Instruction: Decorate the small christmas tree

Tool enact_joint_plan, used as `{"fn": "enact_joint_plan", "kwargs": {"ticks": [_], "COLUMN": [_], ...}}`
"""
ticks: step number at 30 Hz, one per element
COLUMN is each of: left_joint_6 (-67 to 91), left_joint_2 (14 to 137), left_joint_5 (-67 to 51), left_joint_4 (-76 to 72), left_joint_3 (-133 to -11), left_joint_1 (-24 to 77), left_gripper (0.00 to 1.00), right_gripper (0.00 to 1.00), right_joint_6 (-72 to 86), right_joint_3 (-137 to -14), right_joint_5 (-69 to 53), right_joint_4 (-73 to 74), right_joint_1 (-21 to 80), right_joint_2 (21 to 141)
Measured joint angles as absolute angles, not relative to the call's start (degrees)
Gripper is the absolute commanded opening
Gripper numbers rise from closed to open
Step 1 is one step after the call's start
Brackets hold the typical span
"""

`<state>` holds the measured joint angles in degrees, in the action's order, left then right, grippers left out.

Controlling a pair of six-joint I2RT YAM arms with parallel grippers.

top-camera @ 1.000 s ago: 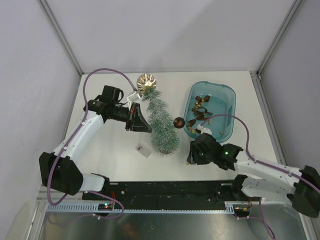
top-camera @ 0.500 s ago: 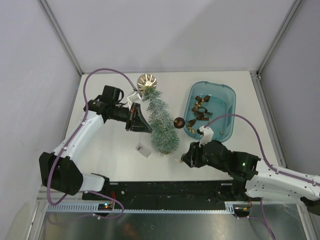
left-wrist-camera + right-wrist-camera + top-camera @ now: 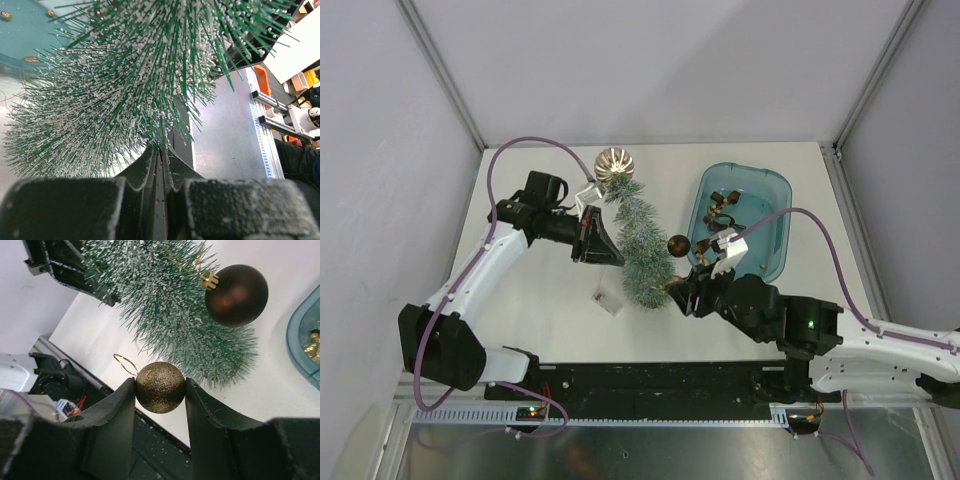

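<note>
The small christmas tree point(image 3: 642, 245) is a frosted-green cone, its tip toward the back and its wide end point(image 3: 220, 365) near the table's front. A shiny gold ball point(image 3: 614, 163) sits at its tip and a brown ball point(image 3: 678, 244) hangs on its right side point(image 3: 236, 295). My left gripper point(image 3: 608, 250) is shut on the tree's left side, the jaws pinched among the bristles point(image 3: 161, 149). My right gripper point(image 3: 677, 293) is shut on a glittery gold ball point(image 3: 160, 386) with a gold loop, at the right edge of the tree's wide end.
A blue tray point(image 3: 770, 200) with several small gold and brown ornaments stands at the right, its rim point(image 3: 300, 340) close to my right gripper. A small clear packet point(image 3: 608, 300) lies on the table left of the tree's wide end. Walls close in the back and sides.
My right arm has swung left and toward the back, carrying the glittery gold ball up to the tree's wide end. The left arm and the tree have stayed put.
</note>
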<state>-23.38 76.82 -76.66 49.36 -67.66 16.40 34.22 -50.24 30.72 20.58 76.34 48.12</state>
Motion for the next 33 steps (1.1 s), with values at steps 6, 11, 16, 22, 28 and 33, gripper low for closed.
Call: {"fn": "enact_joint_plan", "kwargs": {"ticks": [6, 11, 16, 22, 28, 33], "left_joint_6": [-23.38, -23.38, -23.4, -23.4, -23.4, -23.4], "left_joint_2": [76.82, 76.82, 76.82, 76.82, 76.82, 76.82], "left_joint_5": [-76.66, -76.64, -76.64, -76.64, -76.64, -76.64], "left_joint_4": [49.36, 49.36, 49.36, 49.36, 49.36, 49.36], "left_joint_3": [-67.66, -67.66, -67.66, -67.66, -67.66, -67.75], "left_joint_1": [16.4, 16.4, 16.4, 16.4, 16.4, 16.4], "left_gripper": [0.1, 0.11, 0.11, 0.1, 0.11, 0.11], "right_gripper": [0.4, 0.4, 0.4, 0.4, 0.39, 0.39], "right_joint_6": [31.22, 28.95, 27.29, 26.11, 25.82, 25.89], "right_joint_3": [-50.28, -52.18, -54.7, -55.9, -56.99, -57.08], "right_joint_5": [32.73, 33.63, 33.58, 32.45, 29.56, 27.68], "right_joint_4": [19.42, 18.83, 17.61, 16.95, 16.73, 16.78], "right_joint_1": [74.72, 73.67, 72.84, 71.16, 68.23, 66.52], "right_joint_2": [49.52, 49.52, 50.02, 51.53, 53.17, 53.91]}}
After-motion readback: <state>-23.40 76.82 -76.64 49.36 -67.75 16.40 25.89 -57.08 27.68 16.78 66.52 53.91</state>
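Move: The branch I'm making for, on the tree's right flank, is about 6 cm ahead of my right hand, 3 cm to its left and 4 cm higher. The brown ball hangs some 8 cm ahead, 1 cm to the right and roughly level. The blue bin is about 20 cm ahead, 13 cm right and 24 cm lower. From my left hand that branch lies about 6 cm to the right, 1 cm ahead and 5 cm up. Still pinching the gold glitter ball, I carry it with my right hand about 5 cm forward along the tree's right side and lift it some 4 cm, climbing mostly midway and then going nearly level. The loop comes in among the branches above the brown ball, my fingers tipping up slightly. My left hand stays put, its nearly shut fingers at the tree's left side. ##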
